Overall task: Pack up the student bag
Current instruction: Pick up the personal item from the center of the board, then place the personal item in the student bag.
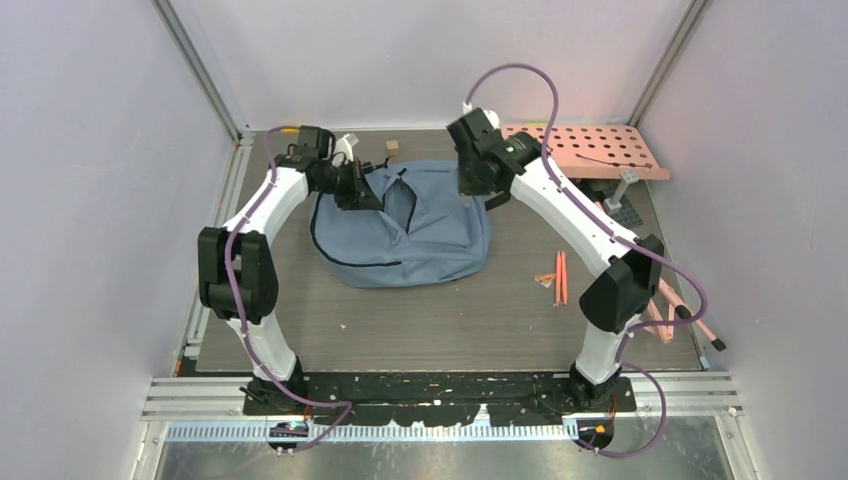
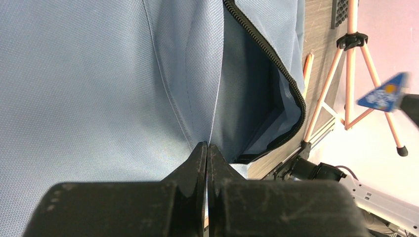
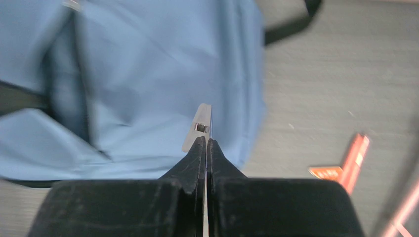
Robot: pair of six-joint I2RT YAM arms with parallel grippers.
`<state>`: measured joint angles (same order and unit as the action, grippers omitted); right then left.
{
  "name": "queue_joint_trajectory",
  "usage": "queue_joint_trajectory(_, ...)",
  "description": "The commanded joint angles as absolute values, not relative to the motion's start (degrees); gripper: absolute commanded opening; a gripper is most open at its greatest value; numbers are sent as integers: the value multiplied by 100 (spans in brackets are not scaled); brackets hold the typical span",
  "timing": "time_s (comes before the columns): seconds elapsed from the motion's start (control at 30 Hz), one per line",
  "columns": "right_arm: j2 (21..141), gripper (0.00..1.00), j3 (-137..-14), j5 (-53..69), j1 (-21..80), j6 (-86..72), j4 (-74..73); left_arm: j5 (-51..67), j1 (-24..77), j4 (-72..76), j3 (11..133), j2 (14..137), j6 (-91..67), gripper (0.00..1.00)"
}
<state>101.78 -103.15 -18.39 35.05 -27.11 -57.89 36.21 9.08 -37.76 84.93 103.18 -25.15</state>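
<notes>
The student bag (image 1: 410,235), grey-blue soft fabric, lies slumped in the middle of the table with its dark zipper line (image 1: 335,255) curving down its left side. My left gripper (image 1: 362,190) is at the bag's far left corner. In the left wrist view it (image 2: 207,146) is shut on a fold of the bag's fabric (image 2: 99,74), beside the gaping zipper opening (image 2: 276,74). My right gripper (image 1: 478,192) is at the bag's far right corner. In the right wrist view it (image 3: 206,140) is shut on a small flat loose item (image 3: 200,123) over the blue cloth (image 3: 148,74).
A pink pegboard (image 1: 600,150) stands at the back right. Orange pencils (image 1: 560,275) lie right of the bag, and pink rods (image 1: 680,310) lie near the right arm's elbow. A small wooden block (image 1: 393,146) sits behind the bag. A pink tripod (image 2: 353,74) shows in the left wrist view.
</notes>
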Motion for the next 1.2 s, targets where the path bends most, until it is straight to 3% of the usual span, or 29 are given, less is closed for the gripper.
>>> queue_joint_trajectory(0.0,10802,0,-11888,-1564,3930,-2716,-5656,3858,826,-3478,8452,9919,-2570,0)
queue_joint_trajectory(0.27,12166,0,-13953,-1165,4458,-2332,-6056,3963,828,-3368,8356,9863,-2601,0)
queue_joint_trajectory(0.6,12780,0,-14237,-1251,4500,-2188,-6446,4007,827,-3279,8264,9772,-2666,0)
queue_joint_trajectory(0.87,12801,25,-14333,-1385,4500,-2158,-6560,4008,831,-3287,8238,9734,-2672,0)
queue_joint_trajectory(1.17,12506,30,-14212,-1613,4498,-2166,-6374,3999,826,-3287,8253,9726,-2690,0)
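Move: The open mouth of the bag's pocket lies about 15 cm left of the right hand, some 3 cm farther out and roughly 8 cm below it; the small blue triangle is already pinched in that hand. The left gripper's tips are some 19 cm to its left, 2 cm ahead, 4 cm lower. Back on the table lie an orange triangle, 17 cm right and 10 cm back, and the pencils, 20 cm right and 9 cm back. From the left hand the pocket mouth is about 4 cm right, 1 cm ahead, 4 cm below. Leftward and fast, the right hand arcs about 15 cm over the bag, first rising some 6 cm, then sinking about 7 cm to just above the pocket mouth beside the left gripper, turning some 15 degrees counter-clockwise. There it halts and parts its fingers a little, letting go of the blue triangle. The left hand keeps its shut pinch on the bag's cloth, easing up barely a centimetre. ##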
